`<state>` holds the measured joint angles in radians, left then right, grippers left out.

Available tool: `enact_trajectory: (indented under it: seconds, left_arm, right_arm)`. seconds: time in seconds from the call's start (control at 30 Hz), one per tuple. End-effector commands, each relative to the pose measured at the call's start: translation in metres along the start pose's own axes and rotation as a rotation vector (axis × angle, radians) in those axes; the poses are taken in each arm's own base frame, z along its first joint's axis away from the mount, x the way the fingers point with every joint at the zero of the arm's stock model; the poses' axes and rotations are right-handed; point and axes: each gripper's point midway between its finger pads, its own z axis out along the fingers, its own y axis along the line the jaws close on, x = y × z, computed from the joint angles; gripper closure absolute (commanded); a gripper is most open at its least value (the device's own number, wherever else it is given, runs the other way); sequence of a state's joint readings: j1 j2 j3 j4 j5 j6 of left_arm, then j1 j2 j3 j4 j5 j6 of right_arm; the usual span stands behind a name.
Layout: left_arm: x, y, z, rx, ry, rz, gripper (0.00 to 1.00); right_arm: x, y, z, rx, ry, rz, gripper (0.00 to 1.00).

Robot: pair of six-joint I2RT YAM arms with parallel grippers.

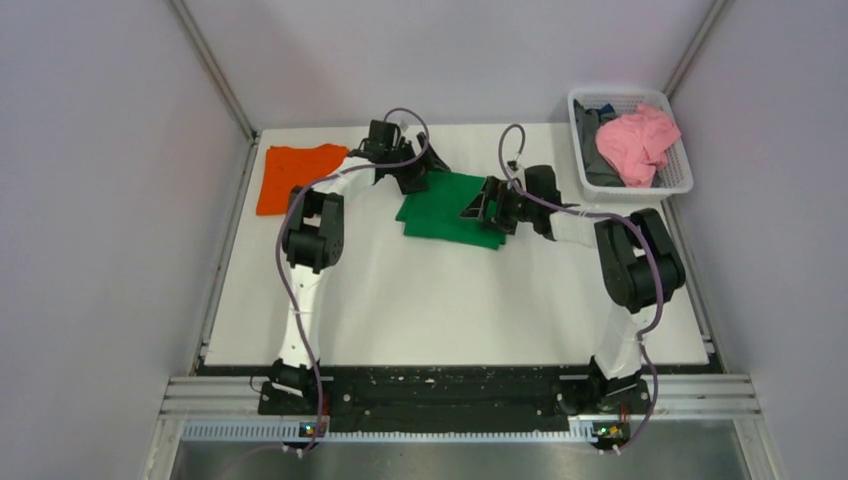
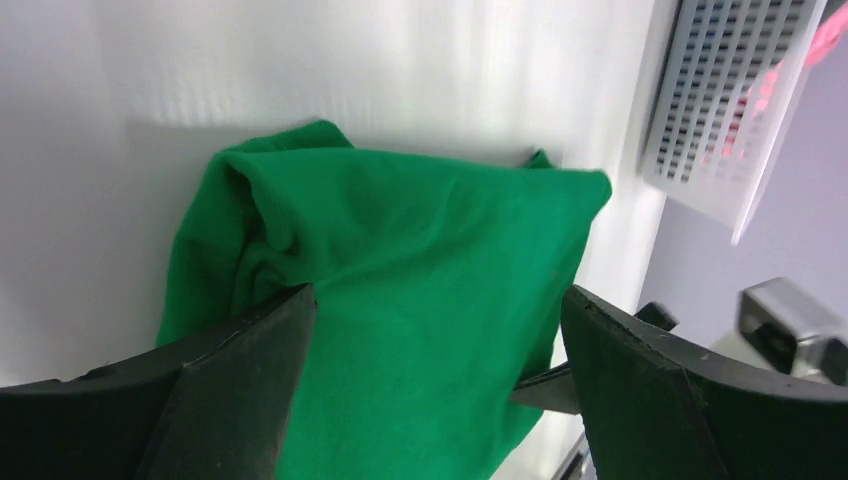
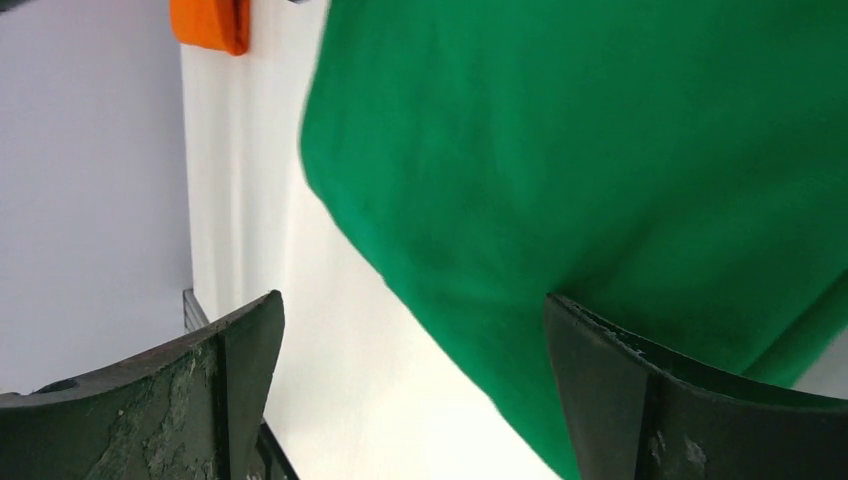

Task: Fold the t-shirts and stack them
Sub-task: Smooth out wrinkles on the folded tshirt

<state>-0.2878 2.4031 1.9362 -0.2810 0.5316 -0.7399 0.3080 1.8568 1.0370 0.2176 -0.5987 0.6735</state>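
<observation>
The green t-shirt [image 1: 447, 210] lies folded into a rough rectangle at the table's middle back. The orange t-shirt [image 1: 295, 176] lies flat, folded, at the far left. My left gripper [image 1: 412, 177] hangs open over the green shirt's far left corner. In the left wrist view the green t-shirt [image 2: 400, 270] fills the gap between the wide-apart jaws of that gripper [image 2: 435, 345], which hold nothing. My right gripper [image 1: 487, 206] stands open at the shirt's right edge. In its wrist view, the green t-shirt [image 3: 600, 160] lies under the right finger [image 3: 620, 390] of the gripper [image 3: 415, 335]; the orange t-shirt [image 3: 210, 22] shows far off.
A white mesh basket [image 1: 676, 186] at the back right holds a pink cloth [image 1: 640, 142] and a dark one [image 1: 597, 150]. The same basket [image 2: 720, 110] shows in the left wrist view. White walls close in the table on three sides.
</observation>
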Motion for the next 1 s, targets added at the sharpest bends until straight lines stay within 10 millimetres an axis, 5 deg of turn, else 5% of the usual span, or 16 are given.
enact_trajectory:
  seconds: [0.0,0.17,0.5,0.6,0.73,0.87,0.97]
  left_arm:
    - [-0.012,0.019,0.014,-0.026,-0.036,-0.058,0.01]
    - [0.018,0.054,-0.001,-0.170,-0.026,-0.079,0.01]
    - [0.097,0.055,-0.081,-0.232,-0.109,-0.021,0.01]
    - [0.103,0.035,-0.096,-0.211,-0.123,0.003,0.01]
    - [0.103,0.021,-0.119,-0.299,-0.168,0.040,0.01]
    - [0.121,0.033,-0.141,-0.437,-0.191,0.021,0.01]
    - [0.134,0.047,-0.153,-0.518,-0.205,0.008,0.01]
  right_arm:
    - [0.010,-0.033,0.007,0.071,0.005,-0.005,0.01]
    - [0.047,-0.054,0.005,0.081,0.068,0.047,0.01]
    - [0.111,-0.040,-0.040,0.078,0.102,0.089,0.01]
    - [0.102,-0.021,-0.054,0.068,0.064,0.043,0.01]
    - [0.057,0.009,-0.078,0.109,-0.061,-0.052,0.01]
    - [0.024,0.033,-0.112,0.163,-0.205,-0.128,0.01]
    - [0.024,0.020,-0.136,0.268,-0.266,-0.144,0.01]
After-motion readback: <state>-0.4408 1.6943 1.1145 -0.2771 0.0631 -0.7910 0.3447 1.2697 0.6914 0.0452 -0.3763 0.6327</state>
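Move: The folded green t-shirt lies under both grippers: its middle is about 10 cm back and 7 cm right of the left hand, a couple of centimetres below; from the right hand it is some 3 cm ahead, 8 cm left and 3 cm below. The folded orange t-shirt lies level with the left hand, about 34 cm to its left. The basket stands some 24 cm ahead and 39 cm right of the right hand. Lower the right gripper about 3 cm onto the green t-shirt's right side while the left one stays down on its far left part. Keep both open and sweep the shirt back towards the robot, the left hand some 15 cm, the right about 10, then raise both, the right faster and drifting right, the left tilting its left side up. ##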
